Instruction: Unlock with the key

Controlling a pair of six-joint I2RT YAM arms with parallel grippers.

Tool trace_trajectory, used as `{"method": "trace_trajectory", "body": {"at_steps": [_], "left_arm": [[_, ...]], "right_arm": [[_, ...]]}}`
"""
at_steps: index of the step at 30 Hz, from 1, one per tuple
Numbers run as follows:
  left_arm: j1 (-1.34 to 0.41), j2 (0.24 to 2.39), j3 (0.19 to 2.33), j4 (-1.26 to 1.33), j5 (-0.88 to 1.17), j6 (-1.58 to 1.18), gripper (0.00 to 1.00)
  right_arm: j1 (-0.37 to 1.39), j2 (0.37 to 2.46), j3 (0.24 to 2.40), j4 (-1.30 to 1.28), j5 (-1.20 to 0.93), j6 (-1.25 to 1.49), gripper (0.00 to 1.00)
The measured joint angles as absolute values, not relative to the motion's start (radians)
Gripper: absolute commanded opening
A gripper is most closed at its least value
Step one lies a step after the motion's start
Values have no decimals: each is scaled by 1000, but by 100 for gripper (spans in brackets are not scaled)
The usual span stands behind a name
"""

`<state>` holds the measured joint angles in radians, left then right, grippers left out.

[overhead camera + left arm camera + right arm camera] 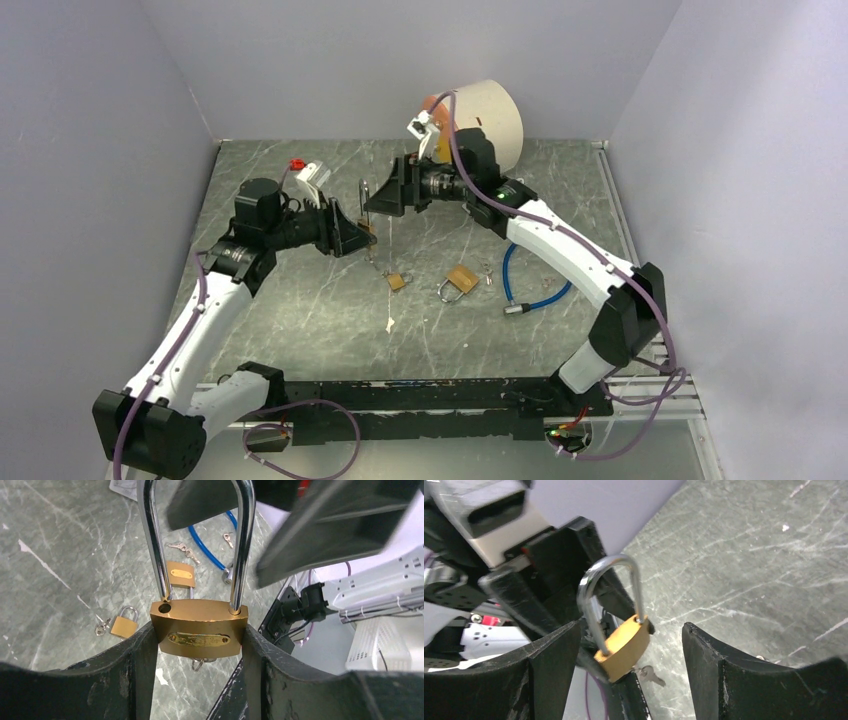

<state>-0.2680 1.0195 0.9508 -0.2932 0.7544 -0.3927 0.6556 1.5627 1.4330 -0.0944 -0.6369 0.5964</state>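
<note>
A brass padlock (200, 630) with a tall steel shackle is held upright above the table, my left gripper (199, 636) shut on the sides of its body. One shackle leg stands out of its hole in the body. The key (649, 672) sticks out of the padlock's underside, with its ring (198, 664) hanging below. My right gripper (630, 630) faces the padlock (621, 650) with its fingers wide open on either side, touching nothing. From above, the two grippers meet over the back middle of the table, left gripper (358, 235) and right gripper (385, 195).
On the marble table lie a small brass padlock (397, 281), a larger one (460, 280), loose keys (182, 550) and a blue cable lock (530, 290). A beige cylinder (490, 120) stands at the back wall behind the right arm.
</note>
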Motion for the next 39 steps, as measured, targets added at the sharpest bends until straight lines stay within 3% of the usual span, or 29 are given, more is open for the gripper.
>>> {"method": "trace_trajectory", "body": {"at_steps": [6, 12, 21, 23, 27, 32, 34, 37, 39], "left_arm": [[-263, 1026, 949, -315, 797, -330, 2], [-257, 1037, 949, -355, 785, -274, 3], [-261, 1040, 949, -386, 736, -222, 3], [-263, 1040, 946, -386, 730, -218, 3], [-263, 1042, 935, -387, 727, -204, 2], [-262, 1059, 918, -392, 745, -205, 3], [-262, 1077, 918, -396, 767, -213, 10], [-262, 1097, 918, -393, 793, -229, 47], [-262, 1099, 918, -395, 797, -235, 63]], "right_arm": [[684, 1608, 1461, -174, -582, 550, 66], [699, 1608, 1479, -249, -517, 561, 38], [706, 1622, 1499, -334, -394, 595, 34], [705, 1625, 1499, -337, -397, 612, 28], [700, 1631, 1486, -295, -443, 663, 2], [691, 1610, 1347, -51, -534, 739, 0], [681, 1600, 1277, 56, -568, 773, 0], [672, 1595, 1234, 134, -598, 797, 0], [671, 1591, 1218, 160, -602, 802, 0]]}}
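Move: The open shackle of the padlock held in the left gripper stands almost between the right hand's spread fingers, about 1 cm back and 1 cm left of that hand, level in height; the padlock body is some 4 cm back and 5 cm below. On the table about 31 cm down, the small padlock lies 3 cm right and 1 cm back, the large table padlock 17 cm right, level fore and aft. From the left hand, the shackle is roughly 5 cm up and 3 cm forward. Close the right fingers from wide almost to shut and pinch the raised shackle, sinking about 5 cm, easing slightly forward, then back, and finishing with the wrist tipped down some 10 degrees. Bring the left gripper down about 5 cm alongside, keeping its grip on the padlock body. ##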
